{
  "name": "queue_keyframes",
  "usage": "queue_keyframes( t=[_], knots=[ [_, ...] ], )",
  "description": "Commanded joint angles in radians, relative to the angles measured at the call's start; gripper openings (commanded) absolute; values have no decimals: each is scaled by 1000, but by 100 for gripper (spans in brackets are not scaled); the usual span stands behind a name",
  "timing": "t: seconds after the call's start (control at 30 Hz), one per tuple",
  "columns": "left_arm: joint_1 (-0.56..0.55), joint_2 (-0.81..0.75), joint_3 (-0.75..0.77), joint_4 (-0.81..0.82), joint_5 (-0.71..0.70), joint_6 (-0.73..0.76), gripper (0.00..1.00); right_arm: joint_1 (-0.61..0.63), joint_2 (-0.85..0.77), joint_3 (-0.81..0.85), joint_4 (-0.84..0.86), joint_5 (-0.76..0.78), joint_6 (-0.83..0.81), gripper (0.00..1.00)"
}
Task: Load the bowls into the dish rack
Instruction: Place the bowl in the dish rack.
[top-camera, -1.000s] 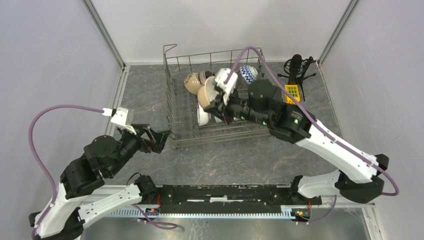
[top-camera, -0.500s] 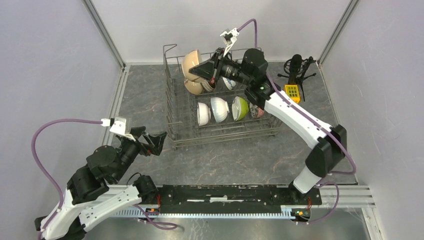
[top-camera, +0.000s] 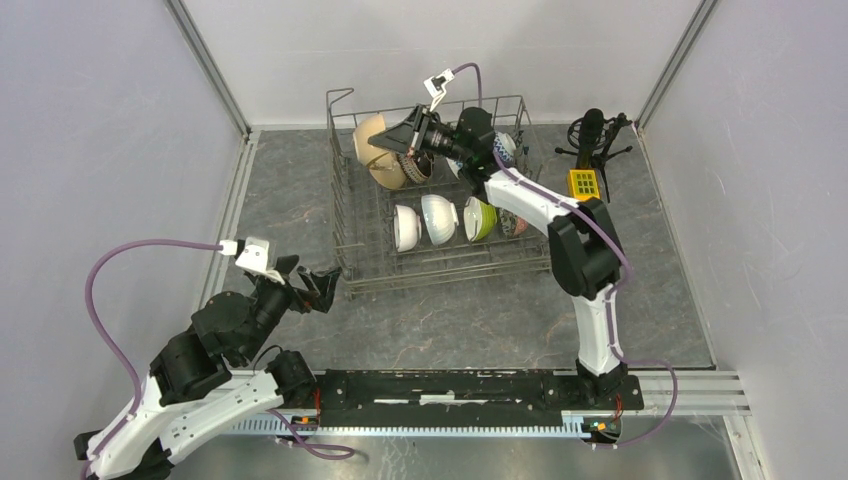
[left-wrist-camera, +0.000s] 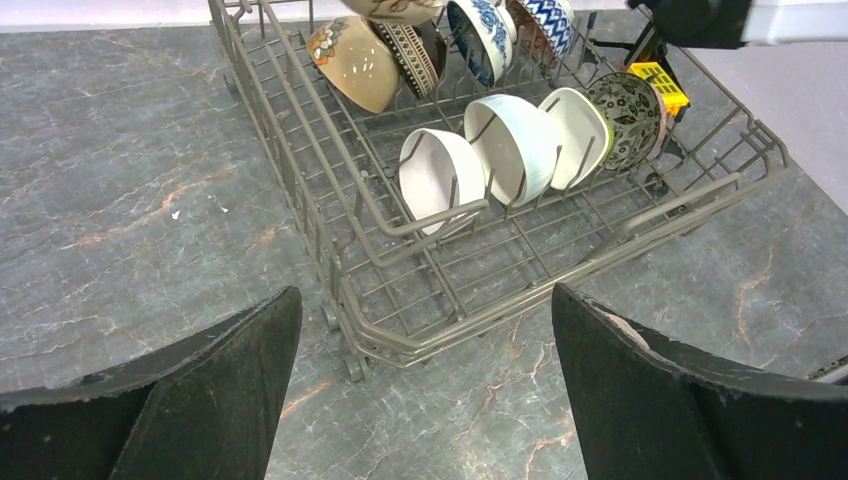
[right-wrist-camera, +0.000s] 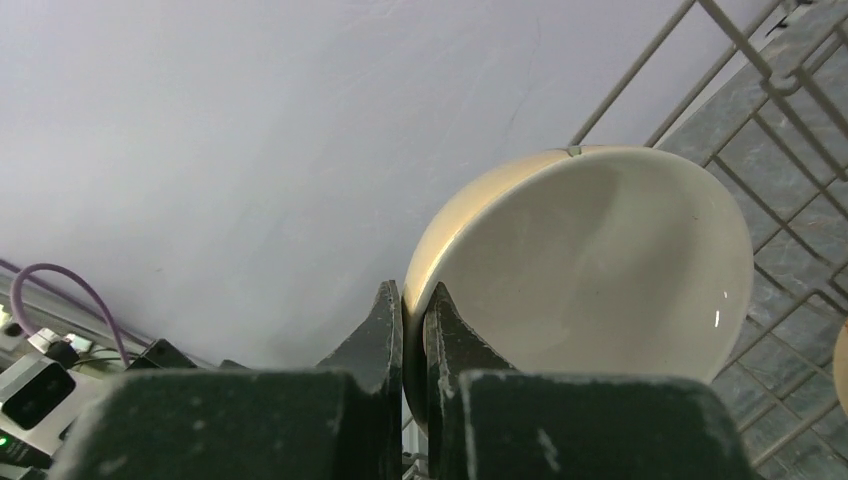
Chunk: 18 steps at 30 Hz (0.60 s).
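The grey wire dish rack (top-camera: 345, 215) stands mid-table. My right gripper (top-camera: 383, 142) is shut on the rim of a tan bowl (top-camera: 368, 133) and holds it on edge above the rack's back left corner. The right wrist view shows one finger inside and one outside the bowl's (right-wrist-camera: 600, 260) rim at my right gripper (right-wrist-camera: 412, 295). The front row holds two white bowls (top-camera: 405, 227) (top-camera: 438, 218), a green one (top-camera: 480, 217) and a speckled one (top-camera: 512, 222). Tan (left-wrist-camera: 355, 60) and blue patterned (left-wrist-camera: 480, 30) bowls lean in the back row. My left gripper (top-camera: 310, 285) (left-wrist-camera: 425, 295) is open, near the rack's front left corner.
A black microphone on a tripod (top-camera: 595, 135) and a small yellow box (top-camera: 584, 184) stand right of the rack. Grey walls enclose the table on three sides. The rack's raised handle (top-camera: 338, 97) rises at its back left corner.
My right arm has carried the tan bowl down and back from over the rack's middle to its back left corner. My left arm has shifted slightly, still open.
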Motion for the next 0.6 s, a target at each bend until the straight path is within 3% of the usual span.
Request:
queue_keyframes(
  t=[0.0, 0.57],
  knots=[
    [1, -10, -5, 44, -36, 62, 100, 5, 69, 160, 255, -44, 151, 0],
    [8, 36, -16, 50, -54, 80, 100, 31, 313, 291, 243, -50, 268, 0]
  ],
)
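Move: The right hand still holds the beige bowl by its rim; the free spot in the dish rack's far left corner lies about 8 cm left, 2 cm ahead and 12 cm below. The tan bowl sits about 3 cm back, straight below; the dark patterned bowl is 7 cm right and 3 cm back. From the left hand, the spot is about 24 cm ahead and 1 cm right. The right hand lowers the pinched beige bowl about 5 cm towards the far left corner, easing left and forward. ##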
